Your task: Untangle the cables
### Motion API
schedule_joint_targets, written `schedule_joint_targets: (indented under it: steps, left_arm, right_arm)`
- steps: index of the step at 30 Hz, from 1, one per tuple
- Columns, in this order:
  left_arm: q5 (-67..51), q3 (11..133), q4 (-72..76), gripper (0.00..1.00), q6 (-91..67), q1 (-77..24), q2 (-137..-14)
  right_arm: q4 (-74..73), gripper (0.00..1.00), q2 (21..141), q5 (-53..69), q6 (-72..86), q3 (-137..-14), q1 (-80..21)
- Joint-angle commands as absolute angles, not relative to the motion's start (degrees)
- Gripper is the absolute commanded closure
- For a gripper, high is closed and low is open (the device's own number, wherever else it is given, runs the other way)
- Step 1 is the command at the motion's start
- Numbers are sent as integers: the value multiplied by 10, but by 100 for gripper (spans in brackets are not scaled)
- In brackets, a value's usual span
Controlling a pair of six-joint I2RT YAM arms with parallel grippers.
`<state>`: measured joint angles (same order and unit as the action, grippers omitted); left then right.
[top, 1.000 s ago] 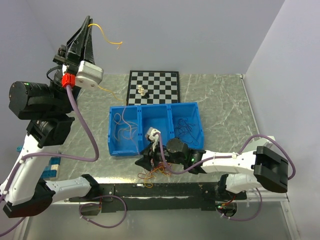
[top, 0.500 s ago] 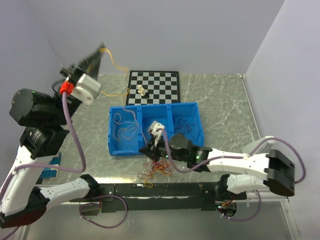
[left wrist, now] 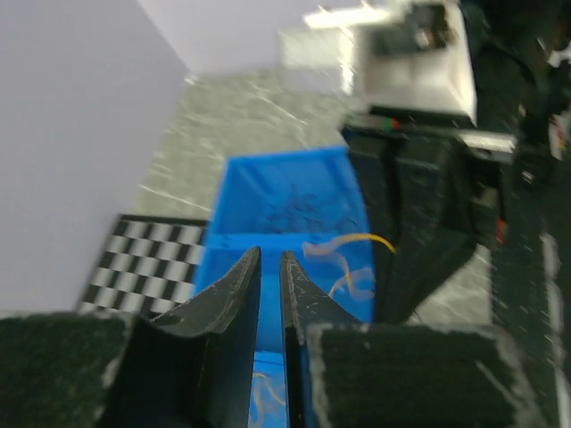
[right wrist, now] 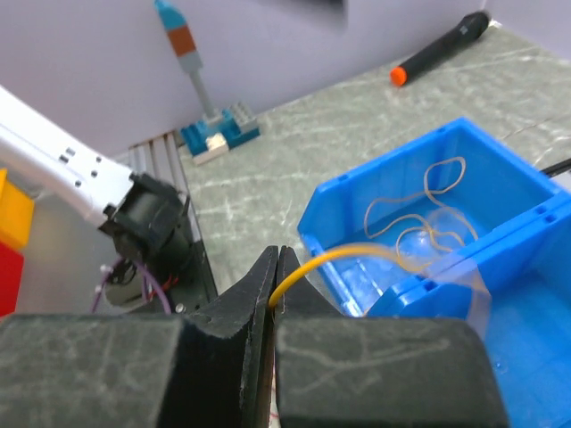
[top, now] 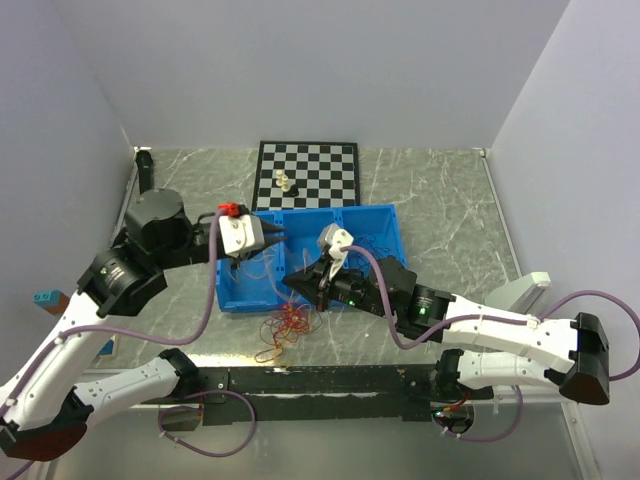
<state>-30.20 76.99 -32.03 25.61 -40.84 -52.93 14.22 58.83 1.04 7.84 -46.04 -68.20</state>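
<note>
The tangled bunch of red and yellow-orange cables [top: 284, 326] lies on the table just in front of the blue bin [top: 395, 222]. My right gripper [right wrist: 274, 297] is shut on one yellow cable [right wrist: 350, 254], which arcs over the bin's near wall. In the top view the right gripper [top: 299, 286] hovers at the bin's front edge, above the bunch. My left gripper [top: 277, 237] hangs over the bin's left compartment. Its jaws [left wrist: 270, 267] stand a narrow gap apart with nothing between them. Loose pale yellow-orange cables [right wrist: 419, 209] lie in that compartment, and dark cables [top: 372, 247] lie in the right one.
A chessboard [top: 306, 174] with a few pieces [top: 284, 182] lies behind the bin. A black marker with an orange cap [right wrist: 442, 40] rests at the back left. A small blue block stand [right wrist: 219, 134] sits at the table's left edge.
My left arm swung down from high at the back left to over the bin, let go of its yellow cable and parted its jaws. My right gripper shut on a yellow cable and rose from the bunch.
</note>
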Motion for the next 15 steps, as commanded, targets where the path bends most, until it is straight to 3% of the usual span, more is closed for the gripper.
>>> schedule_joint_targets:
  steps: [1, 13, 15]
  left_arm:
    - [-369, 728, -352, 81, 252, -410, -515]
    - [-392, 679, -339, 77, 326, -410, -507]
    - [-381, 672, -313, 71, 331, -410, -501]
  right_arm:
    - [143, 100, 585, 41, 80, -490, -679]
    - [109, 100, 600, 136, 80, -525, -668]
    - [105, 100, 605, 156, 83, -528, -665]
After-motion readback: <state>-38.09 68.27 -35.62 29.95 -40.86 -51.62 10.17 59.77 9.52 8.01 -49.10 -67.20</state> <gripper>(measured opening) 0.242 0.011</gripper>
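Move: The empty left gripper is after the short yellow cable strand sticking out of the shut right fingers: about 9 cm below it, some 2 cm back and 1 cm to its right. The right fingertips lie 4 cm back, 2 cm right and 10 cm down. The box's left compartment is about 14 cm ahead, 9 cm left and far below. From the right hand, the strand sticks out some 2 cm forward and 2 cm left, at its own height. Bring the left gripper down about 7 cm and a couple of centimetres back, onto the yellow strand at the right fingertips, then level off there with the fingers still part open, turning them roughly 10 degrees clockwise. Meanwhile keep the strand pinched in the right gripper and ease that hand back some 2 cm. ##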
